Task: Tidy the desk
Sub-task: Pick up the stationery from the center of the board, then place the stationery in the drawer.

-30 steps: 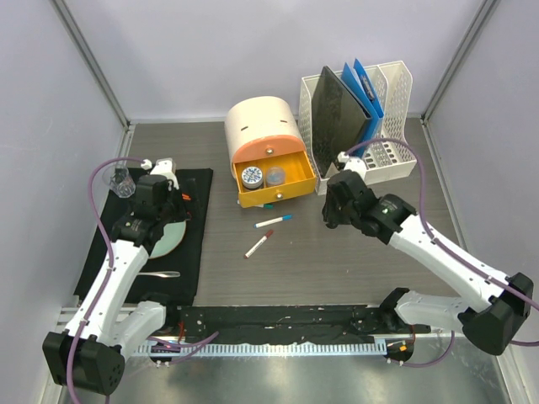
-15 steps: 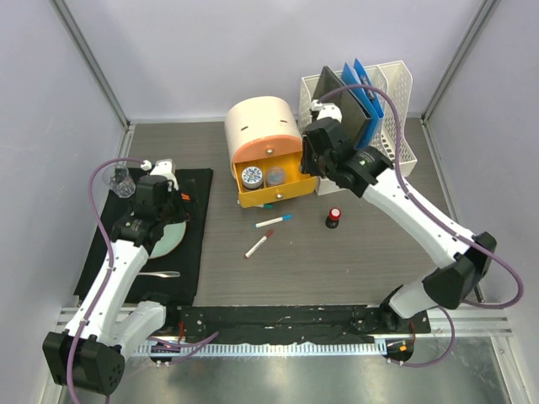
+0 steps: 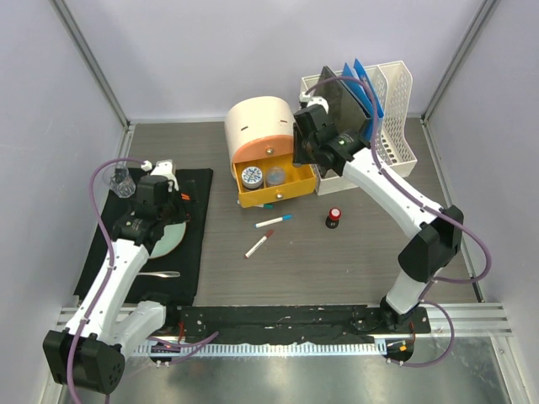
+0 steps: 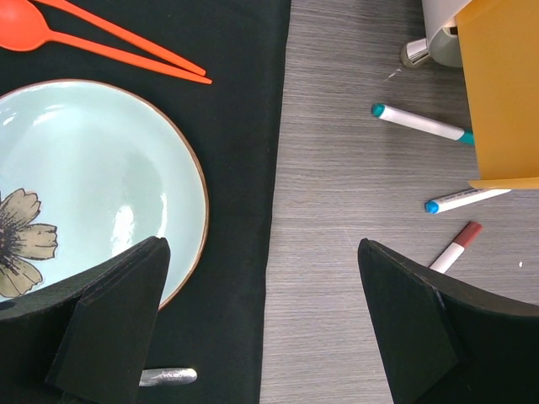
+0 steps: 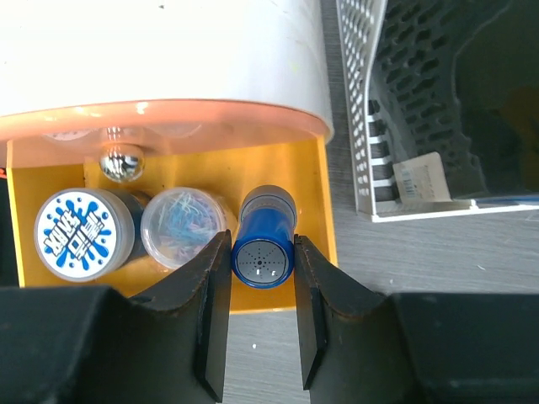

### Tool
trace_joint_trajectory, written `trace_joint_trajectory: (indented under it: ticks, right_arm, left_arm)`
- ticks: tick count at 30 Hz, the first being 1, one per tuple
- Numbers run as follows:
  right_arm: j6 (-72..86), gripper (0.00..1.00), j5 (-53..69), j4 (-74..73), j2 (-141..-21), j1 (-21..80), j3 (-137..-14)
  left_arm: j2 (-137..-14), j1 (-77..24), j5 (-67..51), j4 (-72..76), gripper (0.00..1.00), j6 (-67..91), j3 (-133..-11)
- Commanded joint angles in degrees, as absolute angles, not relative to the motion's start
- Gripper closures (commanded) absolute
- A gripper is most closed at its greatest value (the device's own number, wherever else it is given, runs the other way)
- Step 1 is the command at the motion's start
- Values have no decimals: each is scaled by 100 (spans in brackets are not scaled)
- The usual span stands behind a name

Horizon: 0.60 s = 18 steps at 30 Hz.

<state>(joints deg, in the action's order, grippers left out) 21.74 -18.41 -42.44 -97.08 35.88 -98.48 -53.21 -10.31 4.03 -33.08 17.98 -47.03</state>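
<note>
The desk [image 3: 337,261] is dark wood-grain laminate. My right gripper [image 3: 305,156] hovers over the open orange drawer [image 3: 296,187] of a cream cabinet. It [image 5: 261,244] is shut on a blue cylinder [image 5: 265,215] that hangs end-down above the drawer's right part. In the drawer stand a jar with a blue-and-white lid [image 5: 82,233] and a clear tub of clips [image 5: 179,225]. My left gripper [image 4: 261,248] is open and empty above the right edge of the black mat [image 4: 240,168], beside a pale blue flowered plate [image 4: 93,177].
Loose on the desk are a blue-capped marker [image 3: 274,220], a red marker [image 3: 258,243] and a small red-and-black object [image 3: 335,217]. White file racks [image 3: 392,118] with folders stand at the back right. The mat also carries an orange spoon, another orange utensil [image 4: 126,42], a silver utensil [image 3: 160,273] and a glass [image 3: 122,181].
My right arm has swung from the desk's middle right up and left to the orange drawer, carrying the blue cylinder. The small red-and-black object it hid now shows. The left arm has not moved.
</note>
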Motion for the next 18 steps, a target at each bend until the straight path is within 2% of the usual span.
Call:
trace_joint_trajectory:
  ticks: [1,18]
  right_arm:
    - [2162,98,-1626,-4034,-9948,3542,-10327]
    - [2259,95,-1775,-3999,-10643,3525,-10468]
  left_arm:
    - [-5335,-984,483,-3296,0,1775,-4931]
    - [-5449,-993,483,-3314,0,1758,-4957]
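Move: The blue-capped bottle is already in the right gripper. The drawer's free right-hand bay lies about 2 cm ahead, 2 cm to the left and 11 cm below. The clear jar stands roughly 5 cm left of that bay, and the white-lidded tub some 6 cm farther left. The red-capped bottle is about 12 cm back and 7 cm right of the hand. From the left hand the bay is about 10 cm ahead, 28 cm right and 6 cm lower. Lower the right gripper about 4 cm towards the yellow drawer's free bay, keeping the fingers closed on the blue-capped bottle. Ease some 2 cm forward and 2 cm left as you start, then let the path run mostly straight down, the fingers tipping about 5 degrees further down, to the right of the clear jar. ##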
